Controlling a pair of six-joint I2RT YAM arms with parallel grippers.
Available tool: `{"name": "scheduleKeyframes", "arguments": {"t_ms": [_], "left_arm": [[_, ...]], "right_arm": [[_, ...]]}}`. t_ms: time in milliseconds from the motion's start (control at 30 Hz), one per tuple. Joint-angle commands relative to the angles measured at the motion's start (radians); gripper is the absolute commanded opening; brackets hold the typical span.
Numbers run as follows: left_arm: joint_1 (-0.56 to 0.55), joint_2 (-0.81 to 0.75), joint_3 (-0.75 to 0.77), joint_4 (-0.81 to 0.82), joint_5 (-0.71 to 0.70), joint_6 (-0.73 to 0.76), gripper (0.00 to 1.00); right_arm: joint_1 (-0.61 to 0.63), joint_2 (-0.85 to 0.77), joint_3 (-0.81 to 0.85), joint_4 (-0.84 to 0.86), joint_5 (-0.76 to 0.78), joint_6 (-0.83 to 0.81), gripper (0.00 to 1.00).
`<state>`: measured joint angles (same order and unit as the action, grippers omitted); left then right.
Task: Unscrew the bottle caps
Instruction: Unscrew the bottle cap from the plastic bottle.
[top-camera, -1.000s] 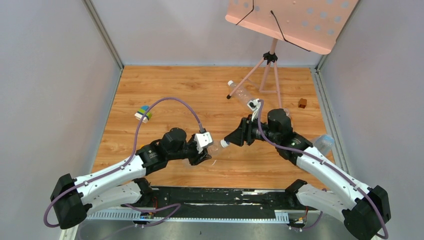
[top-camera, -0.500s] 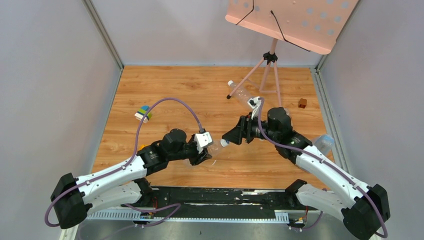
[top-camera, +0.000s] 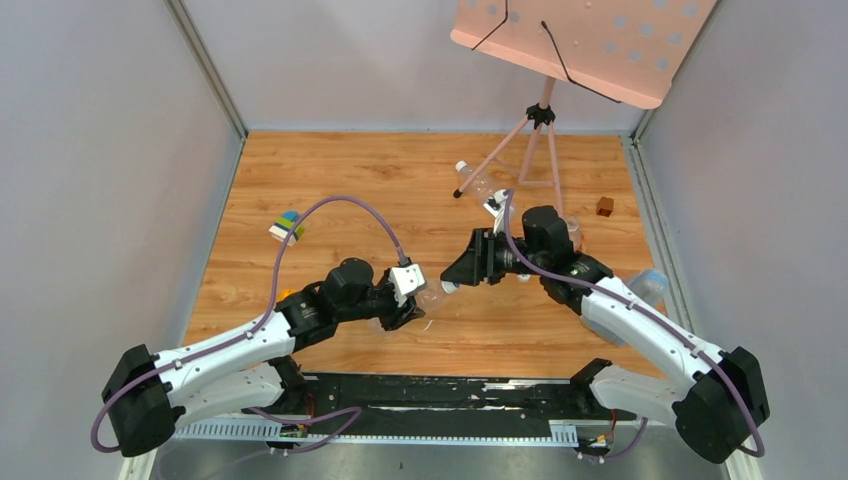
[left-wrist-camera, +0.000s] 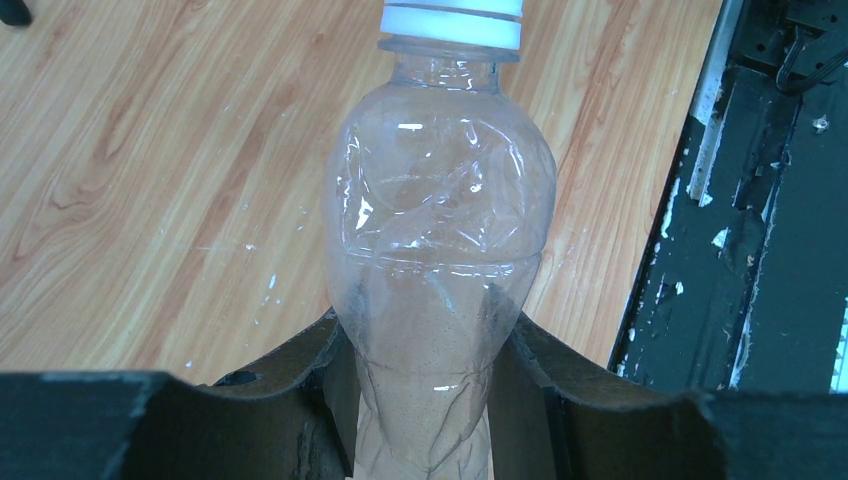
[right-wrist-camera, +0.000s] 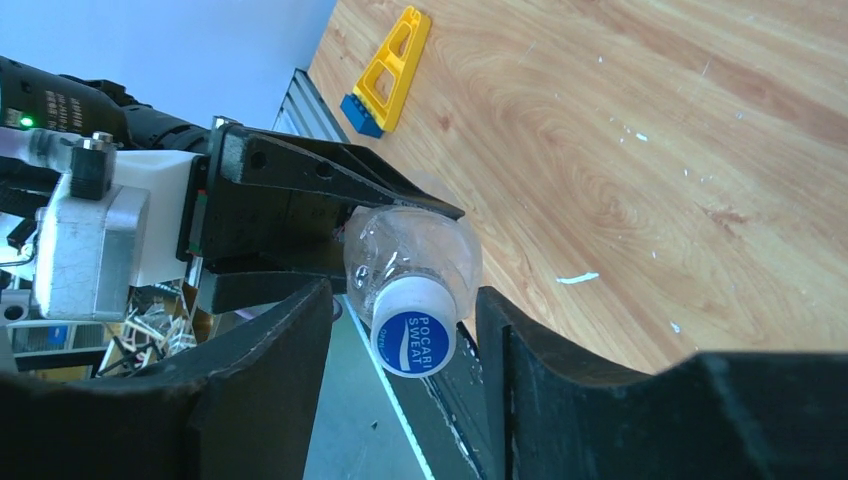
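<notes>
My left gripper (left-wrist-camera: 425, 340) is shut on the crumpled body of a clear plastic bottle (left-wrist-camera: 440, 190) and holds it above the floor, neck pointing at the right arm. The bottle's white cap (right-wrist-camera: 413, 325) has a blue printed top and sits on the neck. My right gripper (right-wrist-camera: 405, 380) is open, one finger on each side of that cap with a gap on both sides. From above, the left gripper (top-camera: 405, 300), the held bottle (top-camera: 432, 295) and the right gripper (top-camera: 462, 272) meet at the middle of the floor.
A second clear bottle (top-camera: 478, 185) with a white cap (top-camera: 461, 166) lies at the back by the pink stand's tripod (top-camera: 540, 115). Another bottle (top-camera: 648, 287) lies at the right edge. A brown cube (top-camera: 604, 206), a coloured block (top-camera: 287, 226) and a yellow piece (right-wrist-camera: 392, 68) rest on the wood.
The right wrist has rolled and shifted a little to the left at the cap. The left arm and the bottle have stayed still.
</notes>
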<state>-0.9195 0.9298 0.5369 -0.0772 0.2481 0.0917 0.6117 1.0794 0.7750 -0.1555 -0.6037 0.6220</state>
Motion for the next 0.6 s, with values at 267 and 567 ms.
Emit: {"name": "scheduleKeyframes", "arguments": {"t_ms": [267, 567], "left_arm": [[0.004, -0.002, 0.014, 0.041, -0.004, -0.004, 0.02], [0.004, 0.002, 0.013, 0.047, 0.015, -0.001, 0.02]], "right_arm": [[-0.006, 0.026, 0.035, -0.023, -0.079, -0.065, 0.08], [-0.006, -0.012, -0.014, 0.091, -0.173, -0.237, 0.00]]}}
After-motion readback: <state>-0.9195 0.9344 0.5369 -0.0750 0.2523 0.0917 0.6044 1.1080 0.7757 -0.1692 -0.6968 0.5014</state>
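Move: Just at the right hand's open fingertips sits the plastic bottle's cap, about 1 cm below and 1 cm back from the point between the pads; a loose white cap lies on the table some 19 cm to its right, 10 cm ahead and 19 cm down, and a small white scrap some 4 cm left and 1 cm back, equally low. From the left hand, already gripping the bottle's body, the cap is roughly 8 cm right, 4 cm ahead and 2 cm higher. Sinking and easing back about 1 cm each way, the right hand brings its open fingers squarely around the cap and pinches it from both sides. With the cap gripped, it starts rolling about its own finger line, some 10 degrees counter-clockwise as seen facing the cap's top. The left hand holds still, keeping its grip on the bottle's body. ##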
